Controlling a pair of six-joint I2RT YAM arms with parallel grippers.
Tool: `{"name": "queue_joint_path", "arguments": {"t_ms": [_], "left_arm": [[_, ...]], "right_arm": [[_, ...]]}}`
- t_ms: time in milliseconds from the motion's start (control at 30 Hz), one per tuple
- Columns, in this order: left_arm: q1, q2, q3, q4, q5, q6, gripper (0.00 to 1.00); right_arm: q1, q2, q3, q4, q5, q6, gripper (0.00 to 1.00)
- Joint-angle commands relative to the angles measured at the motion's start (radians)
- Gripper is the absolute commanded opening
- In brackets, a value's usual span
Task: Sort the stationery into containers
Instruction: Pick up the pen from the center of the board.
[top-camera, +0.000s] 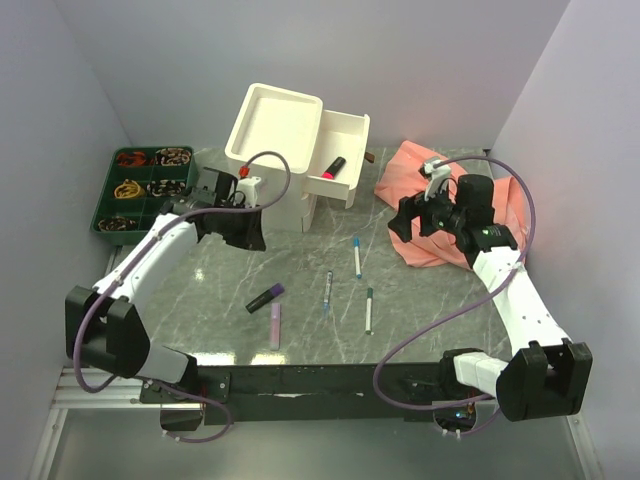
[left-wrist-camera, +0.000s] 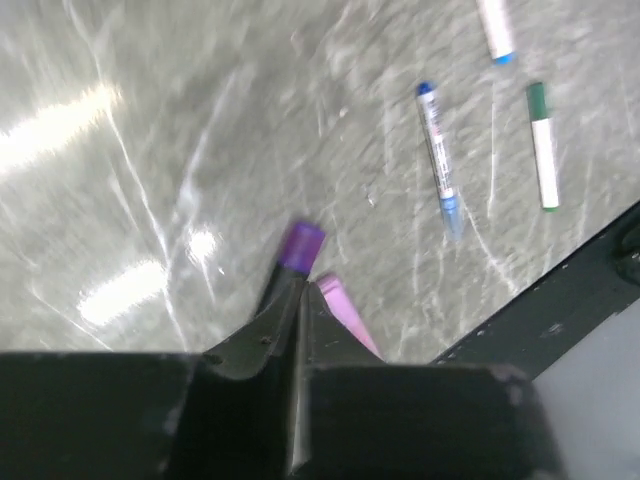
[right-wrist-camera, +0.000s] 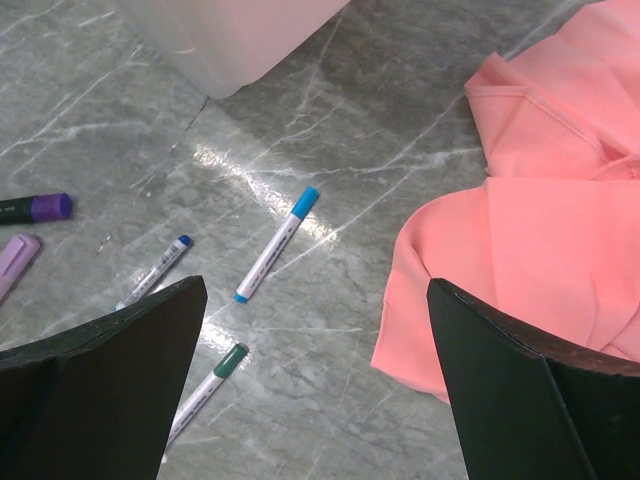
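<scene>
On the marble table lie a purple highlighter (top-camera: 266, 296) (left-wrist-camera: 301, 244), a pink highlighter (top-camera: 275, 325) (left-wrist-camera: 345, 310) and three thin white pens: blue-capped (top-camera: 328, 290) (left-wrist-camera: 437, 160), light-blue-capped (top-camera: 357, 257) (right-wrist-camera: 275, 243) and green-capped (top-camera: 368, 310) (right-wrist-camera: 208, 384). The cream-white cabinet (top-camera: 272, 125) stands at the back with one drawer (top-camera: 352, 128) pulled out; a red-and-black marker (top-camera: 334, 166) lies in it. My left gripper (top-camera: 243, 232) (left-wrist-camera: 303, 285) hovers in front of the cabinet, shut and empty. Over the pink cloth's left edge, my right gripper (top-camera: 410, 220) (right-wrist-camera: 316, 290) is open and empty.
A green compartment tray (top-camera: 105, 195) with small brown items sits at the back left. A crumpled pink cloth (top-camera: 440, 190) (right-wrist-camera: 540, 220) lies at the back right. The black base rail (top-camera: 320, 380) runs along the near edge.
</scene>
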Motion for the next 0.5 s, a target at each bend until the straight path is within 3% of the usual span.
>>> {"name": "queue_joint_path", "arguments": {"t_ms": [0, 200, 467], "left_arm": [[-0.048, 0.000, -0.004, -0.040, 0.002, 0.120, 0.48], [-0.200, -0.004, -0.137, 0.047, -0.227, 0.231, 0.55], [-0.235, 0.057, -0.134, 0.047, -0.311, 0.280, 0.55]], "right_arm": [[-0.015, -0.018, 0.037, 0.035, 0.003, -0.015, 1.00], [-0.013, -0.033, 0.036, 0.007, 0.004, -0.035, 1.00], [-0.016, -0.061, -0.018, 0.018, -0.003, -0.025, 1.00]]}}
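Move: The pen with the black body and purple cap lies some 6 cm back from the left hand, straight in line sideways, and about 14 cm below. The pink marker is roughly 6 cm nearer the base than that pen and 2 cm to its right; the clear-blue pen is about 14 cm right of it and 2 cm farther out. From the right hand, the black pen is some 32 cm left, 10 cm back and 21 cm below. Left fingers open about halfway as the hand sinks 7 cm and backs 4 cm towards the black pen, turning clockwise. ##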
